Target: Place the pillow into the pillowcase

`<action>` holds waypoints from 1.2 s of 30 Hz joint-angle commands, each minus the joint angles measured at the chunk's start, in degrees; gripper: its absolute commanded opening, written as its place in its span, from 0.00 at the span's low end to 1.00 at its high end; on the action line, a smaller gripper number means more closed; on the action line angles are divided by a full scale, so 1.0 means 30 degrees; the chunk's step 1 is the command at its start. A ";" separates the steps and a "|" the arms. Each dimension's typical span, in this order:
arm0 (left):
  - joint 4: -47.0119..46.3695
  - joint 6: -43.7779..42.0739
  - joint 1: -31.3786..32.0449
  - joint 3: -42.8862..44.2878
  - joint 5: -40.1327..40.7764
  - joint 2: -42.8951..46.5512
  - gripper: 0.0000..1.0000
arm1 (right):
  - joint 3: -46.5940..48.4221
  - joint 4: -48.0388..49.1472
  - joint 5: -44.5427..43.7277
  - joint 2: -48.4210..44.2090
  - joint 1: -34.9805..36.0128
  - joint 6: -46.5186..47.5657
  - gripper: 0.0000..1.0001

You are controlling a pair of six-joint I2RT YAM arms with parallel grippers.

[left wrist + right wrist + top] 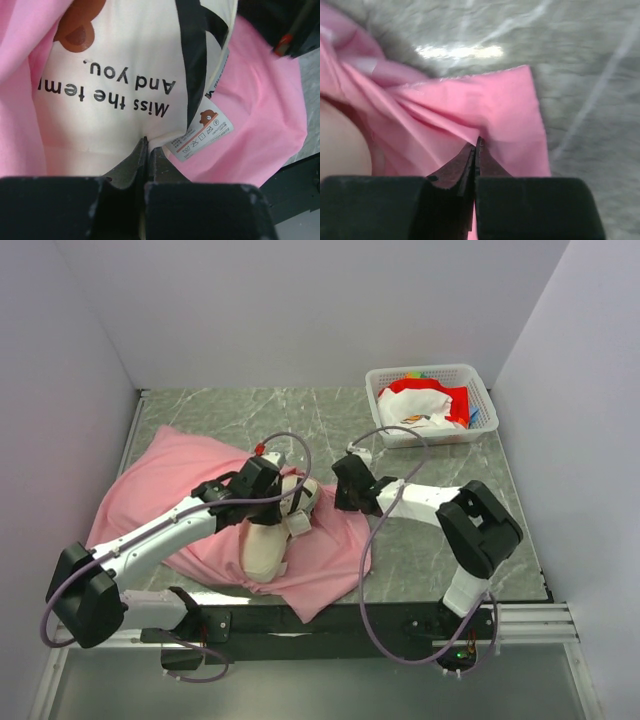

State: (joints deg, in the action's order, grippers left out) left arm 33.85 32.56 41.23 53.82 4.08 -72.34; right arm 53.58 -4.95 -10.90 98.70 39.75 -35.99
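The pink pillowcase (160,475) lies spread and wrinkled over the left and middle of the table. The cream pillow (263,548) with dark text and a brown bear print (110,65) rests on it, with pink cloth (260,115) on both sides. My left gripper (298,508) (146,142) is shut on the pillow's edge, beside its white care label (202,130). My right gripper (345,502) (477,142) is shut on a fold of the pillowcase (495,105) near its corner. A bit of the pillow (340,145) shows at the left of the right wrist view.
A white basket (374,392) holding white and red cloth stands at the back right. Bare grey marble table (450,530) lies to the right of the pillowcase. Walls close in the table on three sides.
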 commanded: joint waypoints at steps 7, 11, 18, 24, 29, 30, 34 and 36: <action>-0.0588 0.2945 -0.0559 -0.1827 -0.0041 0.1026 0.01 | 0.1209 -0.5257 -0.2697 -0.7580 -0.2496 0.0276 0.00; -0.1555 0.3298 -0.2195 -0.2151 -0.0889 0.0035 0.01 | 0.0627 -0.6024 -0.2931 -1.0773 -0.2701 0.0189 0.00; -0.3194 0.3622 -0.2846 -0.0600 -0.1792 -0.0788 0.01 | -0.2678 -0.5384 -0.1763 -1.2890 -0.3959 -0.0074 0.00; -0.3959 0.2773 -0.0651 0.2591 -0.1977 -0.3627 0.01 | -0.2571 -0.4414 -0.0383 -1.1892 -0.3991 -0.0134 0.42; -0.3345 0.2304 -0.0444 0.4880 -0.2383 -0.5651 0.10 | -0.2508 -0.4533 0.0408 -1.3936 -0.1829 -0.0512 0.54; -0.3255 0.2099 -0.0444 0.5026 -0.2471 -0.5654 0.17 | -0.3089 -0.4212 0.0641 -1.4291 -0.1156 -0.1007 0.56; -0.2700 0.1980 0.0024 0.5262 -0.2297 -0.4310 0.49 | -0.5201 0.0054 0.2808 -1.4473 0.1162 -0.2241 0.59; -0.1651 0.1980 0.0375 0.5408 -0.1859 -0.3109 0.63 | -0.5787 0.1177 0.3307 -1.3391 0.2188 -0.2650 0.59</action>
State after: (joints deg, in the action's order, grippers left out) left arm 26.17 39.55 40.73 66.72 -2.11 -88.86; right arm 40.38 -11.81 -5.96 55.13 42.41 -39.94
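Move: The left fingers still pinch the pillow's edge. From them, the pillowcase edge in the right fingers lies some 13 cm to the right, 6 cm ahead and 8 cm lower; the pillow's strapped far end is about 5 cm ahead and 4 cm right, the care label 3 cm right and level. From the right hand, that strapped end lies roughly 9 cm left, 1 cm back and 4 cm above, the label 10 cm left, 6 cm back, 7 cm above. Rising and swinging right, the right hand draws the pinched pillowcase edge up some 18 cm and about 10 cm right, then sinks, opens, and goes back and left towards the care label, lifting again. The left hand first dips slightly back and left with the pillow edge, turning a little counter-clockwise, then carries it forward and right into the pillowcase and opens to let go. ##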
